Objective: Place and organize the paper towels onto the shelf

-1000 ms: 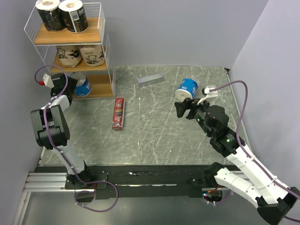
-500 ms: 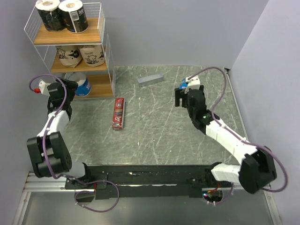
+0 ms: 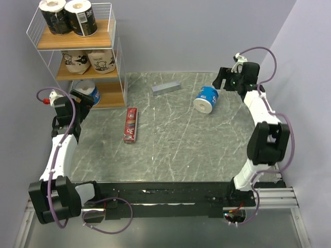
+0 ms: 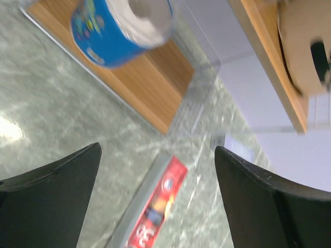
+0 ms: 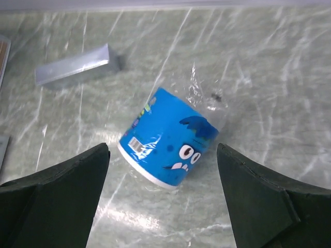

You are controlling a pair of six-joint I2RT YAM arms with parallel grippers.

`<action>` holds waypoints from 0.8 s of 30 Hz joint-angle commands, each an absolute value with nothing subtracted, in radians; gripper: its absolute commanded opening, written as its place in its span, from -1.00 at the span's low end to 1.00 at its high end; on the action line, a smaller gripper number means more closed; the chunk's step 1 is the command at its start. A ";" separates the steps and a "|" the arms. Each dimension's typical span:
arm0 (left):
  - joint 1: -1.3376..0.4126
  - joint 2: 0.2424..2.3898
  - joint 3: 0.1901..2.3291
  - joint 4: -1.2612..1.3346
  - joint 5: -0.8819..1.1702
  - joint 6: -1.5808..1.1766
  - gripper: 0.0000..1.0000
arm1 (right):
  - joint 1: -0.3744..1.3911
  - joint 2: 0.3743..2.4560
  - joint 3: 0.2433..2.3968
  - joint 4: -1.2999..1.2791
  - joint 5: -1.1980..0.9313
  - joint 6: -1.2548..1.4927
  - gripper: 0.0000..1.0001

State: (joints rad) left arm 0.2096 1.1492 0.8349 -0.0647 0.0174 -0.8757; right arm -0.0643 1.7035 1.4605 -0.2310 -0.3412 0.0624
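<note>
The shelf (image 3: 116, 62) stands at the back left. It holds two black paper towels (image 3: 67, 15) on the top board and two tan ones (image 3: 88, 60) on the middle board. A blue-and-white roll (image 3: 91, 93) (image 4: 121, 28) stands on the bottom board. My left gripper (image 3: 81, 98) (image 4: 156, 155) is open and empty just in front of that board, apart from the roll. Another blue roll (image 3: 207, 98) (image 5: 168, 137) lies tilted on the table. My right gripper (image 3: 223, 80) (image 5: 163, 150) hovers open beyond it at the back right, touching nothing.
A flat red box (image 3: 131, 124) (image 4: 158, 212) lies on the table right of the shelf. A grey bar (image 3: 166, 87) (image 5: 75, 64) lies near the back wall. Walls close the table at the back and right.
My left gripper opened and drew back from the bottom board, leaving the blue roll there. My right arm swung from near the table roll, past it, to the back right corner.
</note>
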 commanded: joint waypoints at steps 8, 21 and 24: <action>0.163 1.032 0.767 -0.147 0.210 -0.738 0.93 | -0.161 2.083 1.791 -0.350 -0.771 -0.040 0.80; 0.149 1.016 0.750 -0.123 0.255 -0.742 0.94 | -0.147 2.215 1.885 -0.388 -0.996 -0.086 0.75; 0.141 1.005 0.756 -0.121 0.249 -0.736 0.95 | -0.111 2.185 1.862 -0.422 -0.934 -0.129 0.71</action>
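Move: The blue paper towel roll on the table lies about 7 cm to the right hand's left, some 3 cm ahead and 16 cm below. Beyond it the silver box stands about 28 cm left of that hand and 9 cm ahead; the red box is roughly 46 cm left and 11 cm back. From the left hand, this table roll is some 62 cm right and 13 cm ahead; the blue roll already shelved sits about 14 cm ahead and 3 cm left. Dropping some 10 cm and reaching about 5 cm forward, the right hand comes down towards the blue table roll, then eases left and slightly back up, swinging about 25 degrees counter-clockwise with its left side tipping up, fingers still wide open. The open left hand draws away from the shelved roll, right and back, turning clockwise. ##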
